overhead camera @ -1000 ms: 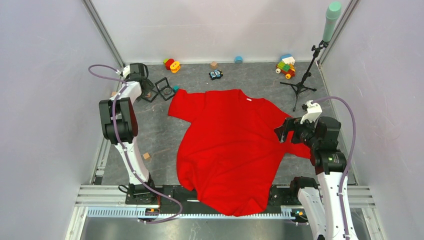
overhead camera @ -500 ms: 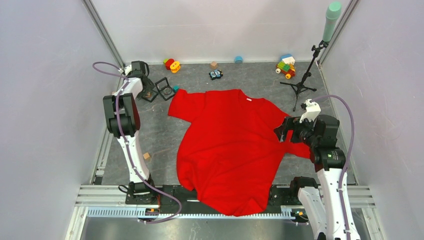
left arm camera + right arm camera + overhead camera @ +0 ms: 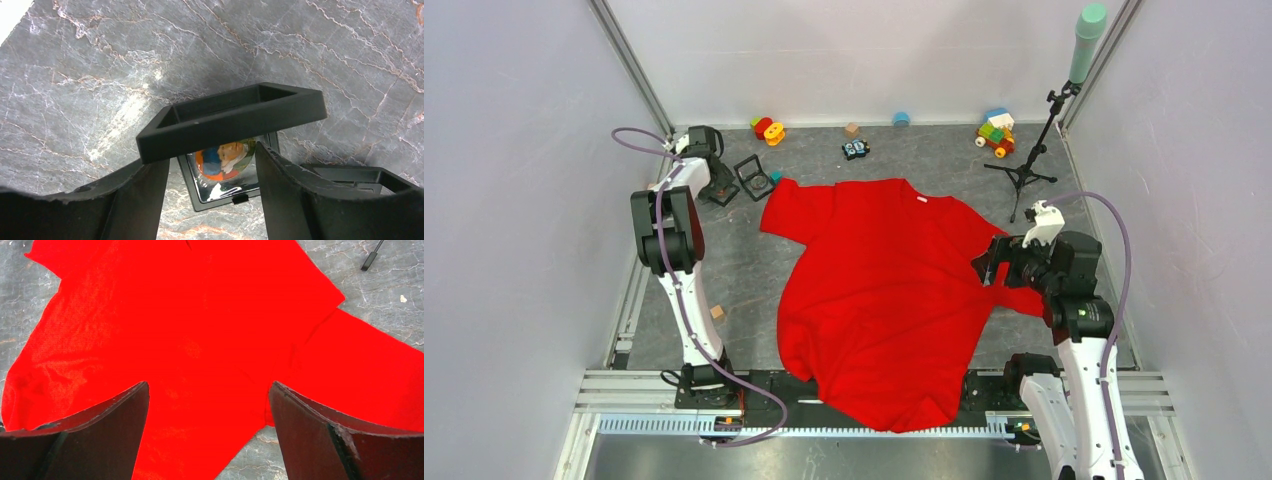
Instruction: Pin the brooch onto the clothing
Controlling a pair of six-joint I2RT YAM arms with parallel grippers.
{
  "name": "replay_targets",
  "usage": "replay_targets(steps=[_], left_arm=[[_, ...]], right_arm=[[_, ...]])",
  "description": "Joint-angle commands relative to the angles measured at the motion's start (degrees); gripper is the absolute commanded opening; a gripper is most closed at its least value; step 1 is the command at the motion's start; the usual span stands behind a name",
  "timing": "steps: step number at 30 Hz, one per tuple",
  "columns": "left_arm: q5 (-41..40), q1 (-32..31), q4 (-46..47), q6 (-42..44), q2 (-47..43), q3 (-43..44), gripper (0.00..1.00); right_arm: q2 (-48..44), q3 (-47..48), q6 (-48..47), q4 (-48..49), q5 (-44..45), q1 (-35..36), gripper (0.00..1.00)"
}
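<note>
The brooch (image 3: 225, 160), a round badge with an orange, blue and green portrait, lies in a black square display box (image 3: 220, 197). The box's frame lid (image 3: 235, 120) is tilted up across my left fingertips. My left gripper (image 3: 211, 156) hovers right over the box at the back left (image 3: 716, 186), open, its fingers on either side of the brooch in the left wrist view. The clothing, a red T-shirt (image 3: 884, 290), lies spread flat mid-table. My right gripper (image 3: 986, 265) hangs wide open over the shirt's right sleeve (image 3: 350, 370), holding nothing.
A second black frame box (image 3: 754, 177) sits beside the first. Toys line the back wall: a red-orange one (image 3: 769, 130), a small car (image 3: 855, 150) and coloured blocks (image 3: 995, 133). A tripod (image 3: 1024, 172) stands back right. A wooden cube (image 3: 717, 312) lies left.
My left arm has moved a little further down toward the box, and its jaws have narrowed slightly. The right arm and the shirt have stayed put.
</note>
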Motion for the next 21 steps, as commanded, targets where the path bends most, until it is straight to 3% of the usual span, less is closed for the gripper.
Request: replay_targets(steps=[1,8,21], left_arm=[[1.0,0.3,0.4,1.5,-1.0,-0.6,0.66],[0.9,0.3,0.8,2.1,-2.5,-2.2,0.50],[1.0,0.3,3.4,3.0,-11.6,-10.0,0.43]], right_arm=[[-0.6,-0.4,0.0,1.8,-0.2,-0.3,0.94],[-1.3,-1.0,0.0,1.5,0.1,-0.2,0.94],[-2.8,-1.0,-0.2,0.6,0.0,-0.2,0.94]])
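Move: The brooch lies in its open black box right between my left fingertips, about 1 cm below. The box's raised lid stands roughly 4 cm ahead and 3 cm to the left; a second black box is some 13 cm to the right and 2 cm farther out, and the clothing's nearest sleeve about 24 cm right and 8 cm back. From my right hand the brooch is about 75 cm left, 29 cm ahead and 16 cm lower. I keep my left hand almost still, fingers pointing down over the open box, and close them from well open to a bit under half, pinching the brooch by its edges. Then I draw it back towards my base by about 2.5 cm, away from the raised lid, gathering speed and starting to rise, up about 1 cm, without turning the wrist. ##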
